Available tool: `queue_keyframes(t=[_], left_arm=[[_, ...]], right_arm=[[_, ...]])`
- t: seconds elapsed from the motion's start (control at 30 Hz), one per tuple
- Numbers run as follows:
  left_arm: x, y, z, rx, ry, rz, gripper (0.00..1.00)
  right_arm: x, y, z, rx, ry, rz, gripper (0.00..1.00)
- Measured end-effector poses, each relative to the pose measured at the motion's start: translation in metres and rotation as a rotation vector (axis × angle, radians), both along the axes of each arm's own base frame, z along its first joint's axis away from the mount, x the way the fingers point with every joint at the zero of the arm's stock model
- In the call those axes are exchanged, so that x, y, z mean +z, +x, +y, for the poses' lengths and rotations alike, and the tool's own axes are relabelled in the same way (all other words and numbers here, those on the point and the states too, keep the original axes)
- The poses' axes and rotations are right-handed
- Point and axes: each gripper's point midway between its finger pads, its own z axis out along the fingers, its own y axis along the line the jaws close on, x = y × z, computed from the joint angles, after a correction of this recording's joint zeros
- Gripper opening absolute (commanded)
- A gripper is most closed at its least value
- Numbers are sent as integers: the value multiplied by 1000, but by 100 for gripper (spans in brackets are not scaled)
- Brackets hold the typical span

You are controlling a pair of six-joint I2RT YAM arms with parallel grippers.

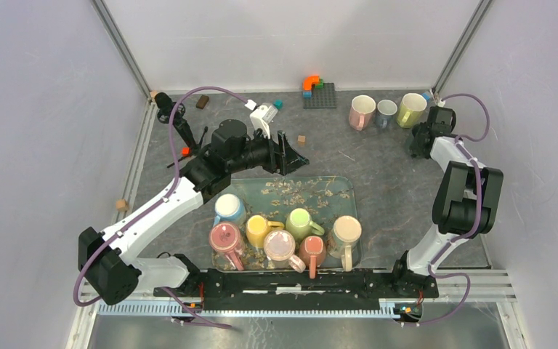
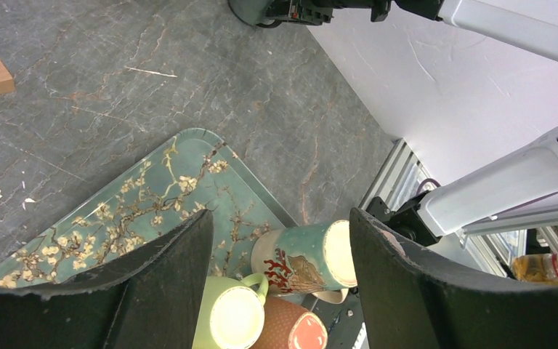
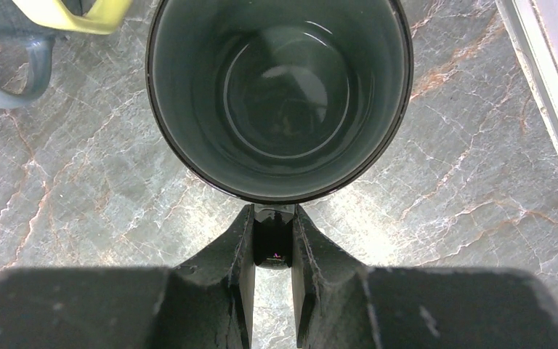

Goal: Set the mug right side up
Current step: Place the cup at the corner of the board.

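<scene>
A dark mug [image 3: 280,94] stands mouth up on the grey table at the far right. My right gripper [image 3: 273,218] is shut on its handle [image 3: 272,243]. From above, that gripper [image 1: 423,139] sits just in front of three upright mugs: pink [image 1: 362,111], grey-blue [image 1: 386,113] and yellow-green [image 1: 411,109]. Several mugs stand base up on the floral tray [image 1: 334,190], among them a teal shell mug [image 2: 305,262], a green one [image 2: 225,313] and an orange one [image 2: 290,327]. My left gripper [image 1: 287,154] hangs open above the tray's far edge, holding nothing.
A grey brick plate with coloured blocks [image 1: 320,93] lies at the back. Black tools [image 1: 178,123] lie at the back left. Small wooden cubes [image 1: 301,138] [image 1: 121,205] and a brown block [image 1: 203,102] are scattered on the table. White walls enclose three sides.
</scene>
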Motion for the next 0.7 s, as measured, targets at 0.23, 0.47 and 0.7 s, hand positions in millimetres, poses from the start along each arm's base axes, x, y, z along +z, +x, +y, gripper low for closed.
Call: queue_keyframes(t=[0.23,0.47,0.7], left_arm=[[-3,0,1,-3,9,-5,75],[-3,-2,0,-14,8,-3,75],[-5,-4,-1,-24,10,3,75]], right_arm=[[0,8,-1,3,4,-2,18],[0,11,-2,3,11,-3,40],[0,13,-1,3,22,-8,72]])
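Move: The right hand holds the upright dark mug by its handle; the mug's middle lies about 6 cm ahead and 3 cm to the right, level with the finger pads. The yellow mug is some 13 cm ahead and 1 cm to the left, the blue mug about 12 cm ahead and 9 cm left, and the pink mug 12 cm ahead and 17 cm left. From the idle left hand the dark mug lies roughly 23 cm ahead, 43 cm to the right and 22 cm lower. Staying level and still pinching the handle, the right hand eases the dark mug forward a last centimetre or so towards the row of mugs and slows to a stop beside the yellow one. There the fingers spread from nearly shut to a bit over half open and let go of the handle, the hand keeping its height and tilt with the handle between the parted pads. ##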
